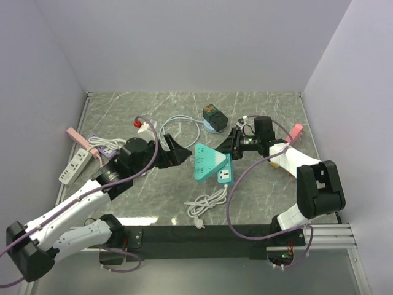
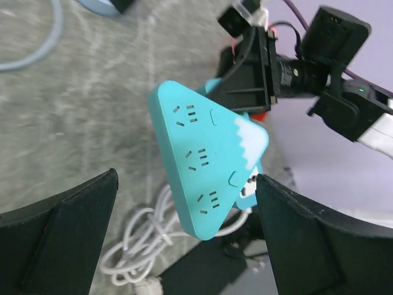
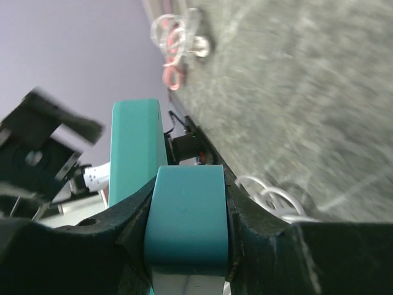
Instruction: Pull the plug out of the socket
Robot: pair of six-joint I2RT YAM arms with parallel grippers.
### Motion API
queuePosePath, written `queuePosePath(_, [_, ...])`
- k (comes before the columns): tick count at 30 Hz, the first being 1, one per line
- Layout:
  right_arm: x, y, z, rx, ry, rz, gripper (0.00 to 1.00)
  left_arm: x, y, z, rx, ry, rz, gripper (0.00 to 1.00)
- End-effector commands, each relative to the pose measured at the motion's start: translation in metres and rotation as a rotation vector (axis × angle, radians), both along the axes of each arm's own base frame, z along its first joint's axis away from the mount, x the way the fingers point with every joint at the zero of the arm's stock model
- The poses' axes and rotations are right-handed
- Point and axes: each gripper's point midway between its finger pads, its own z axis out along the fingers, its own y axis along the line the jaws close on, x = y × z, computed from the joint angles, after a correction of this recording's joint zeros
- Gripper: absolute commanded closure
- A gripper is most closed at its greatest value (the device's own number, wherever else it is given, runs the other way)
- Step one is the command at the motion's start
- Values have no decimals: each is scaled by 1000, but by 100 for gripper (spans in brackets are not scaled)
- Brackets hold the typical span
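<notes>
The plug is a teal triangular block in the middle of the table, its outlets facing up. The socket, a teal and white power strip point(image 1: 225, 174) point(image 3: 187, 215), sits against its right side; I cannot tell whether the two are still joined. My right gripper point(image 1: 233, 150) point(image 3: 187, 233) is shut on this strip, one finger on each side. My left gripper point(image 1: 180, 152) point(image 2: 184, 236) stands wide open just left of the plug, its fingers point(image 2: 61, 239) not touching it. A coiled white cable point(image 1: 206, 203) point(image 2: 141, 239) lies in front of the socket.
A white power strip point(image 1: 73, 167) and a pink one point(image 1: 78, 140) lie at the left edge. A black and green cube point(image 1: 214, 115) sits on a blue disc at the back, with a loop of white cable. A pink piece point(image 1: 296, 132) lies at the right. Walls enclose the table.
</notes>
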Motion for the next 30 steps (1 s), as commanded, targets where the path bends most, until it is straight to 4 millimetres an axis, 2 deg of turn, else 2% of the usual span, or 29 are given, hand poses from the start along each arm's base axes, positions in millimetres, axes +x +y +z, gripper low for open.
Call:
queuePosePath(1, [-10,6,53,137,-163,105,100,-19,-33,33,-217,6,-251,1])
queuePosePath(3, [-11,8,58,155,-172,118,100,-24,-38,44,-261,-1,-316,1])
queuePosePath(4, [-11,9,67,187,-196,131,100,-20,-37,50,-291,-21,-332,1])
queuePosePath(5, [-13,9,67,199,-197,129,100,-21,-37,53,-325,-4,-351,1])
queuePosePath(7, [-13,11,81,231,-240,132,100,-24,-32,48,-364,29,-400,1])
queuePosePath(8, [-16,12,83,244,-247,145,100,-24,-31,56,-404,6,-412,1])
queuePosePath(14, [-26,25,98,282,-290,205,100,-26,-36,40,-392,51,-466,1])
queuePosePath(20, [-25,37,106,327,-293,194,100,-26,-43,46,-405,24,-506,5])
queuePosePath(22, [-23,39,119,372,-315,180,100,-26,-44,38,-374,46,-498,6])
queuePosePath(26, [-20,53,119,366,-298,200,100,-23,-43,42,-389,21,-488,10])
queuePosePath(27, [-23,59,117,358,-292,212,100,-26,-45,43,-397,19,-503,16])
queuePosePath(30, [-16,68,104,301,-260,195,100,-26,-51,51,-419,7,-525,23])
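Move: The teal triangle plug sits about 11 cm right of the left hand, 2 cm back and 7 cm lower. The teal socket strip that the right hand grips lies some 15 cm right of the left hand, 4 cm back and 9 cm lower; the white cord coil is about 12 cm right, 10 cm back and 24 cm down. From the right hand the triangle is about 5 cm left and 4 cm back, roughly level. Right hand raises the strip about 9 cm and leftward; the left edges right towards the triangle, turning clockwise, closing slightly. ##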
